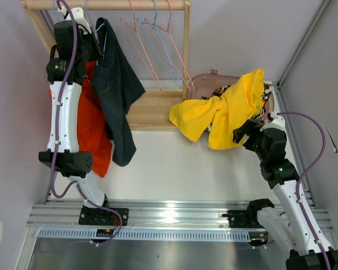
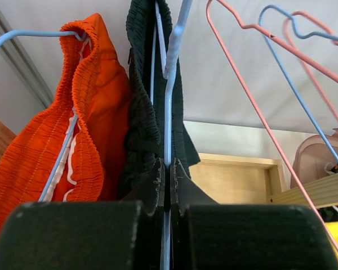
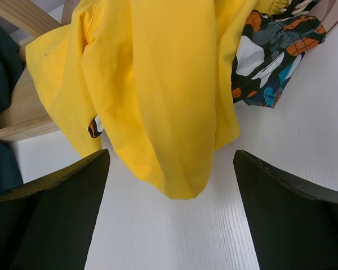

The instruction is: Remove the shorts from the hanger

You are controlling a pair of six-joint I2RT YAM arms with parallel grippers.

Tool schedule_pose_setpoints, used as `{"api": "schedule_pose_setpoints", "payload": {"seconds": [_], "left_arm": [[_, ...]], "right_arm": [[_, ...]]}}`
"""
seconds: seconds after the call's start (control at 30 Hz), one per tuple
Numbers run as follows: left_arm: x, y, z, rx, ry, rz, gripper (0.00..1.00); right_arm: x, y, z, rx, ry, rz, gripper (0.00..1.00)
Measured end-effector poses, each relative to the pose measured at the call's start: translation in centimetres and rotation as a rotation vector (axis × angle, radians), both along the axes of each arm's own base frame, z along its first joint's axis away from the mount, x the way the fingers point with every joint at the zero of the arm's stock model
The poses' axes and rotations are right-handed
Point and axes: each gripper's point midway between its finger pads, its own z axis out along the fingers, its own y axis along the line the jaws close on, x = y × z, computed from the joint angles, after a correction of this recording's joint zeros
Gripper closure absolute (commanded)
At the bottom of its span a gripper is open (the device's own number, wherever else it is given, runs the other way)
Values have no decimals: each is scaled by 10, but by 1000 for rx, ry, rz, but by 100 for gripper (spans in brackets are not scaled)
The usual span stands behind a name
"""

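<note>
Orange-red shorts [image 1: 93, 135] and black shorts [image 1: 117, 93] hang on the wooden rack [image 1: 107, 4] at the left. My left gripper [image 1: 94, 52] is up beside them. In the left wrist view it [image 2: 169, 169] is shut on the pale blue hanger wire [image 2: 168, 101] that carries the black shorts [image 2: 143, 84]; the orange-red shorts [image 2: 84, 124] hang on their own blue hanger to the left. Yellow shorts [image 1: 225, 109] lie draped over a pink basket [image 1: 205, 81]. My right gripper [image 3: 172, 169] is open just in front of the yellow shorts' [image 3: 158, 84] hem, above the table.
Empty pink hangers [image 1: 141, 48] and an empty blue hanger [image 1: 163, 45] hang on the rack's right half. The rack's wooden base [image 1: 152, 109] lies under them. Patterned teal-orange-black shorts [image 3: 270, 62] show under the yellow pair. Grey walls close both sides.
</note>
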Motion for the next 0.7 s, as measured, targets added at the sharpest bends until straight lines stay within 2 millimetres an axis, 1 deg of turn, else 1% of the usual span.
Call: {"api": "schedule_pose_setpoints", "payload": {"seconds": [0.13, 0.2, 0.27, 0.33, 0.4, 0.43, 0.6, 0.63, 0.67, 0.7], "left_arm": [[-2, -4, 2, -14, 0, -20, 100], [-5, -7, 5, -24, 0, -36, 100], [-9, -10, 10, -31, -6, -52, 100], [-15, -12, 16, -40, -17, -61, 100], [-24, -14, 26, -50, -35, -70, 100], [-29, -16, 32, -53, -48, -74, 100], [-56, -20, 66, -61, -135, -84, 100], [-61, -20, 73, -62, -152, -87, 100], [-68, -22, 77, -64, -160, -95, 100], [-75, -25, 82, -66, -171, -104, 100]], "right_arm": [[-3, 2, 5, 7, -16, 12, 1], [-5, 7, 11, 17, -32, 36, 1], [-8, 14, 21, 29, -55, 71, 0], [-12, 28, 39, 42, -95, 128, 1], [-18, 46, 63, 53, -147, 201, 0], [-22, 56, 78, 60, -179, 242, 0], [-55, 121, 157, 109, -325, 491, 0], [-64, 142, 175, 121, -356, 560, 1], [-72, 158, 187, 132, -375, 610, 1], [-85, 183, 201, 138, -398, 687, 1]]}}
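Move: The left gripper is already shut on the near arm of the dark shorts' blue hanger; the middle of the dark shorts hangs some 18 cm below it, about 7 cm to its right and 5 cm nearer the robot. The red shorts hang about 5 cm to its left, 3 cm nearer and 18 cm lower, and the empty hangers 23 cm to its right, 2 cm farther out at its height. From the open right gripper the dark shorts lie about 46 cm left, 15 cm ahead and 4 cm higher; the yellow shorts are 13 cm ahead, 4 cm left and 12 cm lower. Swing the open, empty right gripper up and left towards the dark shorts, some 28 cm in all and speeding up, easing back a little while it turns about 40 degrees counter-clockwise and its tips lift. Keep the left gripper pinched on the blue hanger, and draw it up and back about 8 cm each way, drifting slightly left. ##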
